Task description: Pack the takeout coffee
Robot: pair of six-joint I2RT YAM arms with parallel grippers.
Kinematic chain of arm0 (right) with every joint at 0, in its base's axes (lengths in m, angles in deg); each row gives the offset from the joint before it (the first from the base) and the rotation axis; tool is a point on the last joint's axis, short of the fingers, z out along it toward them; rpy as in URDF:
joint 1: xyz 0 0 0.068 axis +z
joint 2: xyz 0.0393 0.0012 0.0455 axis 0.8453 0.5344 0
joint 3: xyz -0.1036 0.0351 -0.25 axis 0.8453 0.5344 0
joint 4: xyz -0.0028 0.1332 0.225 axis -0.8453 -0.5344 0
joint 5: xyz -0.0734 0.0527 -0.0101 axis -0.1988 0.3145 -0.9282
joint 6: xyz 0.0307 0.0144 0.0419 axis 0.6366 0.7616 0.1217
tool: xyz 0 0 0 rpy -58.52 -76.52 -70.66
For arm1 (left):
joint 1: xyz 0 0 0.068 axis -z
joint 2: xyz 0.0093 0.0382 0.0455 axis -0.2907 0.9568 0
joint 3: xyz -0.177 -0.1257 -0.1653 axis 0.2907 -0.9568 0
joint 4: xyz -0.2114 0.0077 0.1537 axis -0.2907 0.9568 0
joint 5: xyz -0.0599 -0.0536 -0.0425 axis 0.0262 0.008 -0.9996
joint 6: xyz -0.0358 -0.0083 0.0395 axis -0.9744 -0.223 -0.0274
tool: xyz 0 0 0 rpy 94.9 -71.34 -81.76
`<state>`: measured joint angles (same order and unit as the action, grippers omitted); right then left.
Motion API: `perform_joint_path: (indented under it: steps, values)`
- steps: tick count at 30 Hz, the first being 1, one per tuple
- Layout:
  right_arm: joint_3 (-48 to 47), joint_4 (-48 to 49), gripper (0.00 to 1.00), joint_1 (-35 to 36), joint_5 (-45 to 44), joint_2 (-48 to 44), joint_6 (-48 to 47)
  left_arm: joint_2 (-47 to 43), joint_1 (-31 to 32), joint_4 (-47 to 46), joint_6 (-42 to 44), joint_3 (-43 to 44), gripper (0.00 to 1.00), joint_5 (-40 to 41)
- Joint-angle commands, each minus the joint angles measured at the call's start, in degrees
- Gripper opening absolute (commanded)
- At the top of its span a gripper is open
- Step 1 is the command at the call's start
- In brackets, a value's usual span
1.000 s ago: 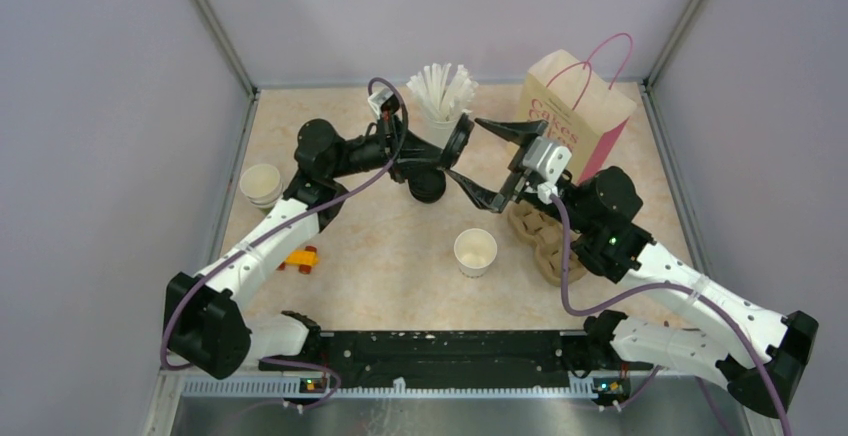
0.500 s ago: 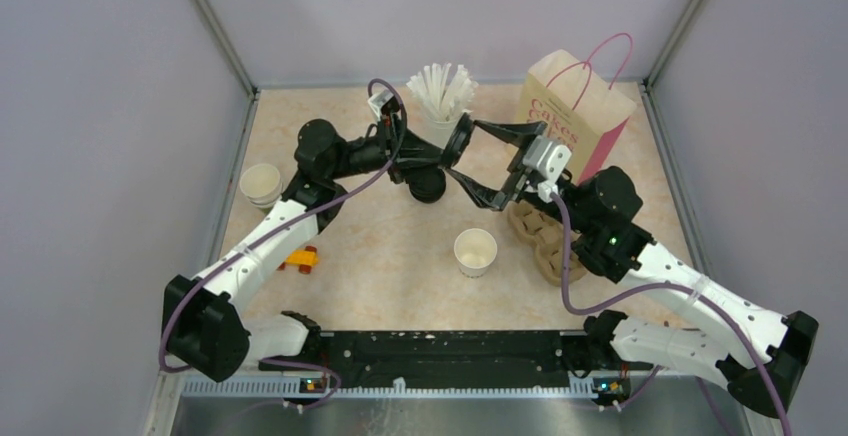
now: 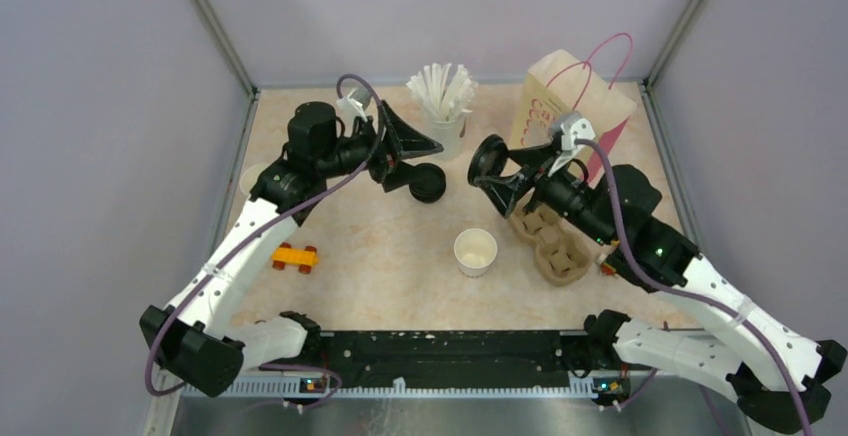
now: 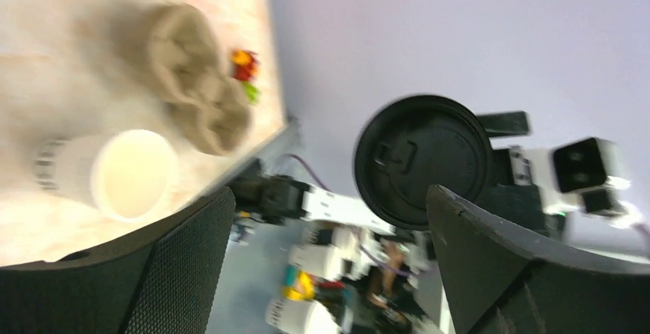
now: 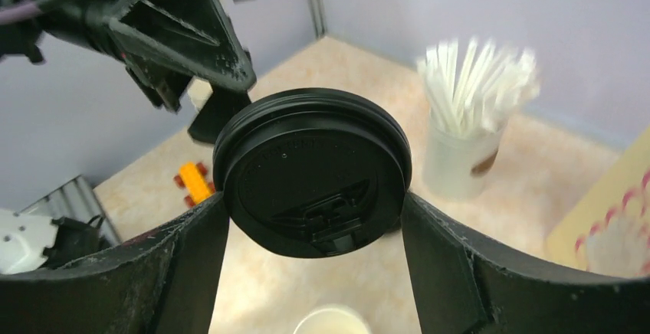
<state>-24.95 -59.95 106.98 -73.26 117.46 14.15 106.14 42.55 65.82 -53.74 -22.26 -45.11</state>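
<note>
A round black plastic lid [image 5: 310,169] sits edge-on between the jaws of my right gripper [image 5: 313,200], which is shut on its rim. From above, that lid [image 3: 490,161] hangs over the table in my right gripper [image 3: 503,174]. My left gripper [image 3: 418,158] stands open and empty to the left, apart from the lid [image 4: 421,162]. An open white paper cup [image 3: 475,251] stands lidless on the table below. The takeout coffee as a lidded cup is out of view. A black round object [image 3: 427,184] stands under the left gripper; I cannot tell what it is.
A brown cardboard cup carrier [image 3: 548,241] lies under the right arm. A paper bag with pink handles [image 3: 590,106] stands at the back right, a cup of white straws [image 3: 440,96] at the back middle. An orange toy car [image 3: 295,256] lies front left.
My left gripper has opened, let go of the black lid and drawn back to the left. The right gripper has closed on the lid and carried it a little right.
</note>
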Motion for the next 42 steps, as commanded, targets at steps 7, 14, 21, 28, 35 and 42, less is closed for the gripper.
perform_joint_path:
  steps: [7,14,21,28,35,42]
  values:
    - [-13.08,-43.66,0.73,0.28,-4.62,10.18,22.58,-4.30,-1.02,24.38,25.94,-3.16,0.99,23.39]
    - [-18.34,-53.95,0.71,0.33,-2.63,21.17,25.16,-8.20,-1.60,23.52,27.92,-10.61,0.99,27.69]
    - [-20.53,-54.76,0.68,0.30,-2.23,27.42,25.79,-10.47,-2.70,23.62,27.84,-15.09,0.99,27.44]
    - [-20.95,-54.94,0.68,0.30,-1.25,32.39,26.36,-10.58,-3.19,23.17,28.31,-16.36,0.99,24.74]
    - [-25.27,-56.96,0.68,0.36,-1.06,37.79,24.97,-9.33,-3.33,23.03,28.69,-16.55,0.99,23.90]
    - [-28.75,-60.39,0.68,2.16,-2.51,42.12,24.36,-8.67,-3.44,22.39,29.32,-16.35,0.99,23.99]
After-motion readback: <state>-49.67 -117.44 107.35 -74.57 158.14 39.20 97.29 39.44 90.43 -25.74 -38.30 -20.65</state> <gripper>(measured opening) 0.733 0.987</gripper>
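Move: The right hand, already holding the black lid, has the open white cup almost straight below: about 30 cm down, 2 cm back, 1 cm left. Of that hand, the lid stack stands some 18 cm ahead and 12 cm left, and the cardboard carrier 1 cm ahead and 16 cm right, both just over 30 cm below. From the left hand, the cup lies roughly 5 cm back, 10 cm right and 27 cm down. Right hand sinks about 22 cm, tipping its pinched lid down over the cup; open left hand drops leftward. ##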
